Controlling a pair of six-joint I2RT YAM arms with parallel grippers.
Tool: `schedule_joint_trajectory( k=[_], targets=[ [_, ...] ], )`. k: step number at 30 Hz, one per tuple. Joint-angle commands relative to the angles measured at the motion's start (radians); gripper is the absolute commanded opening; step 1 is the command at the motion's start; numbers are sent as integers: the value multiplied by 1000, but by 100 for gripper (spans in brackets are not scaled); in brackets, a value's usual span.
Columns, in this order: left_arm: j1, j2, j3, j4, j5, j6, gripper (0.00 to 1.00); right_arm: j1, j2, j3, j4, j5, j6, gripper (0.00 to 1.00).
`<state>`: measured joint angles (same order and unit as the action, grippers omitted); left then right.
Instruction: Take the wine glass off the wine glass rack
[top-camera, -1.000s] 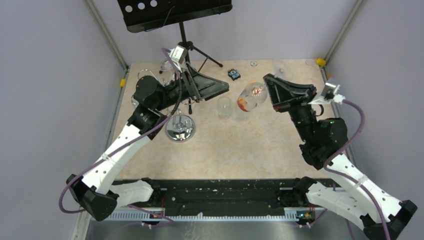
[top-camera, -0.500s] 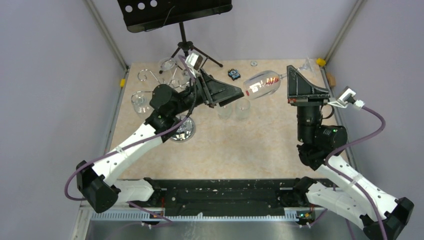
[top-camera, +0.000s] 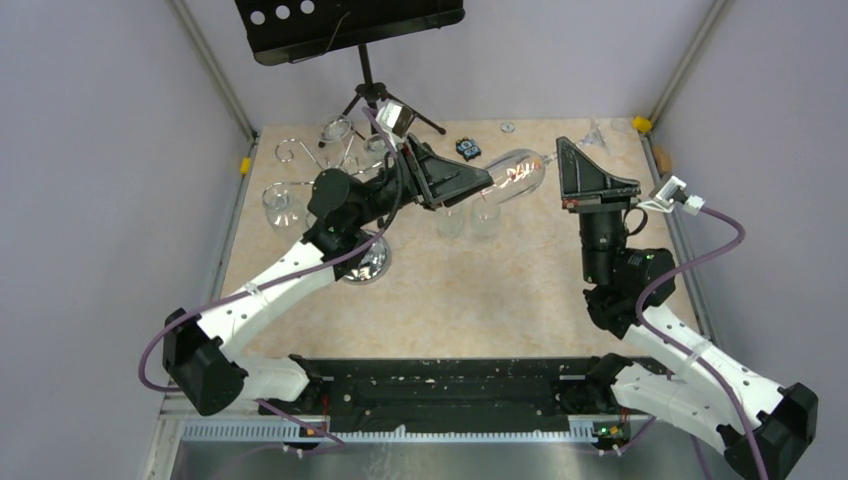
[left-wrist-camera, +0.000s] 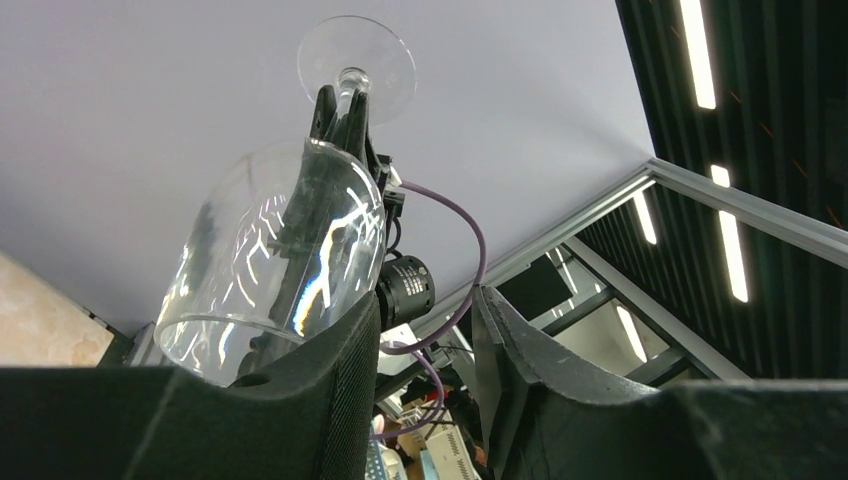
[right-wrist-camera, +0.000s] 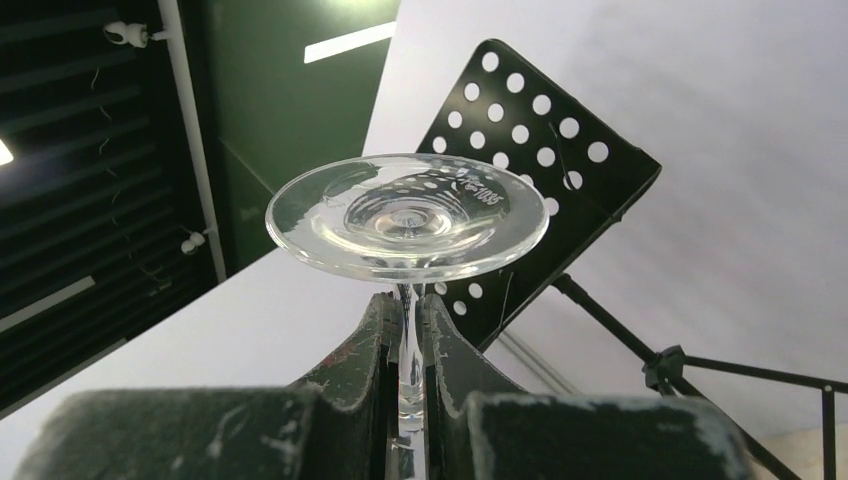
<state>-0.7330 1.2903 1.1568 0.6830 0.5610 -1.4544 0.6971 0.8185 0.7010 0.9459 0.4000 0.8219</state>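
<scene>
The wine glass (top-camera: 515, 175) hangs on its side in the air above the middle of the table. My right gripper (top-camera: 562, 165) is shut on its stem just below the foot (right-wrist-camera: 405, 215), as the right wrist view (right-wrist-camera: 405, 310) shows. The bowl (left-wrist-camera: 270, 250) points toward my left gripper (top-camera: 488, 180). That gripper (left-wrist-camera: 425, 295) stands partly open; the bowl's rim lies against the outer side of its left finger and no glass sits in the gap. The chrome wine glass rack (top-camera: 372, 262) stands at the left, its base partly hidden behind the left arm.
Other glasses (top-camera: 283, 203) hang on the rack's loops. Two upright glasses (top-camera: 487, 215) stand on the table under the held glass. A black music stand (top-camera: 350, 25) rises at the back. A small black object (top-camera: 468, 148) lies near the back edge.
The right gripper turned the glass and moved it a little to the right. The left gripper reached right to the bowl's rim, and its jaws narrowed.
</scene>
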Motion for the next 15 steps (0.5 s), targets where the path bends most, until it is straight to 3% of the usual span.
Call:
schedule_joint_trajectory(
  k=[1,5,9,15],
  targets=[
    [-3,-4,38,57,-18,14,43,-5,-10,2,115,11,34,0],
    [-3,-48,42,-93,-61,120,47,-5,-25,2,140,35,-5,0],
    [-4,-107,41,-269,-149,225,58,-5,-42,-7,188,54,-33,0],
    [-4,-75,55,-245,-98,186,64,-5,-39,-10,219,56,-24,0]
  ],
)
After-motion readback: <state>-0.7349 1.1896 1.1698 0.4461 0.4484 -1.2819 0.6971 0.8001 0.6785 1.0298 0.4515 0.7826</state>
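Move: The wine glass is already held by its stem in the right hand, its bowl turned towards the left hand. The bowl's middle lies about 7 cm left, 3 cm back and 3 cm below the right hand. From the left hand the bowl is some 4 cm to the right, 1 cm ahead and 3 cm below. Two glasses already on the table stand roughly 14 cm ahead of the right hand, 9 and 16 cm to its left, almost 40 cm below. Apart, the two hands draw off: the right, after hardly moving, carries the glass about 2 cm to the right, rising slightly at the end and keeping its pinch on the stem. The left backs off the bowl's rim, first edging forward, then some 1.5 cm left, its wrist turning about 10 degrees counter-clockwise while its half-open fingers spread wider; nothing shows between them. ##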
